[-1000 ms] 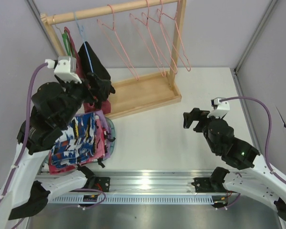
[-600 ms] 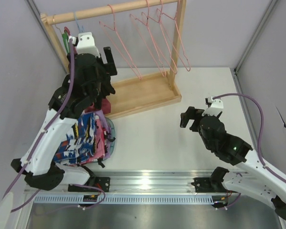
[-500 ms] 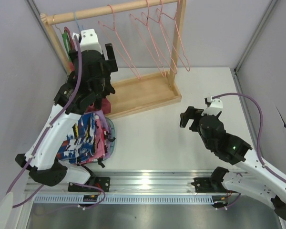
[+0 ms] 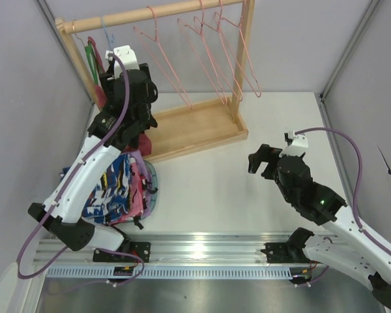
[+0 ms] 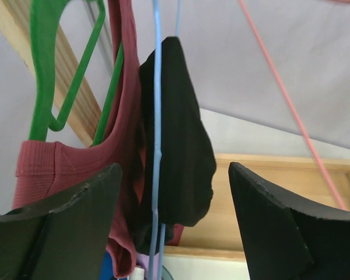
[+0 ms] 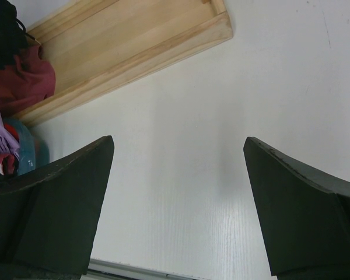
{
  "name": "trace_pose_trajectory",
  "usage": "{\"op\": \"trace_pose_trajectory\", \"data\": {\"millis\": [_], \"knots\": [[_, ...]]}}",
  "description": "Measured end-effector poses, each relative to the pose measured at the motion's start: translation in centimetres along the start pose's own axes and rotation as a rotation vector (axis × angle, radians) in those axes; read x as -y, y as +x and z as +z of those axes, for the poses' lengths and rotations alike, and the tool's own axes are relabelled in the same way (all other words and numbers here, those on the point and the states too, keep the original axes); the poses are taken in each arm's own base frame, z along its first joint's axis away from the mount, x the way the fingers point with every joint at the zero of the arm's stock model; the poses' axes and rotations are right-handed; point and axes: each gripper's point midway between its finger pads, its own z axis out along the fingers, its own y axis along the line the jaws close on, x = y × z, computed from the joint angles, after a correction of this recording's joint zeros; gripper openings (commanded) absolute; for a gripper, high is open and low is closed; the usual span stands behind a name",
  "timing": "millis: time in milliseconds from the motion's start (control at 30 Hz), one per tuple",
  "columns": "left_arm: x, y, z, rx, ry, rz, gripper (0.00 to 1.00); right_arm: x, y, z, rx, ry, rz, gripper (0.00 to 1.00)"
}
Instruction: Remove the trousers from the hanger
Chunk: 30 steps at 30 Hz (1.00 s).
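The black trousers (image 5: pixel 184 134) hang folded over the light-blue wire hanger (image 5: pixel 156 116) at the left end of the rail. My left gripper (image 5: pixel 174 175) is raised in front of them. It is open, with the lower part of the trousers and the hanger wires between its fingers, touching neither. In the top view the left gripper (image 4: pixel 142 98) hides most of the trousers; only the hanger's hook (image 4: pixel 105 31) shows on the rail. My right gripper (image 4: pixel 259 160) hovers open over bare table (image 6: pixel 181 87), holding nothing.
A wooden rack (image 4: pixel 195 127) with a rail stands at the back left. Several pink wire hangers (image 4: pixel 208 52) hang on it. A green hanger (image 5: pixel 46 70) carries a dark red garment (image 5: pixel 76 169) just left of the trousers. A basket of patterned cloth (image 4: pixel 111 189) sits front left.
My left arm moved sideways and slightly down and now faces the trousers, its jaws slightly narrower. The right arm shifted only a little.
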Motion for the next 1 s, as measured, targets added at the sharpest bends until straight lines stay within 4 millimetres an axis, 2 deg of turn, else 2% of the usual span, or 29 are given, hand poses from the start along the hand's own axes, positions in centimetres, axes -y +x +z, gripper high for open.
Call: {"op": "trace_pose_trajectory", "data": {"millis": [100, 200, 400, 600, 700, 1000], "knots": [[-0.4, 1.7, 0.7, -0.015, -0.012, 0.012, 0.75, 0.3, 0.0, -0.2, 0.003, -0.006, 0.009, 0.99], [-0.2, 2.4, 1.1, -0.014, -0.011, 0.014, 0.67, 0.5, 0.0, -0.1, -0.001, -0.005, 0.015, 0.99], [-0.3, 2.2, 1.6, 0.01, -0.018, -0.015, 0.61, 0.5, 0.1, 0.0, -0.01, -0.011, 0.019, 0.99], [-0.8, 2.3, 2.2, 0.019, -0.039, -0.028, 0.6, 0.6, 0.6, 0.2, -0.027, -0.009, 0.017, 0.99], [-0.8, 2.9, 2.5, 0.013, -0.031, -0.025, 0.51, 0.7, 0.6, 0.3, -0.028, -0.007, 0.018, 0.99], [-1.1, 3.8, 2.8, 0.004, -0.028, -0.014, 0.5, 0.6, 0.9, 0.5, -0.04, -0.008, 0.022, 0.99]]}}
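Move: The black trousers hang on the blue hanger, their middle about 6 cm ahead of the left hand, 1 cm to its left and 4 cm lower; the hanger's near edge stands some 2 cm ahead and 1 cm left, at hand height. The maroon garment is about 2 cm ahead and 7 cm left, the nearest pink hanger 7 cm ahead and 9 cm right. From the right hand the trousers lie roughly 16 cm ahead, 34 cm left and 12 cm higher. Towards the black trousers and the near edge of their blue hanger, the left hand sinks about 4 cm in two steps, easing forward and left by some 2 cm each, with its wrist hardly turning. Its fingers, one on either side of the hanger edge, close from wide to about half open; a pinch on hanger or cloth can't be made out. ##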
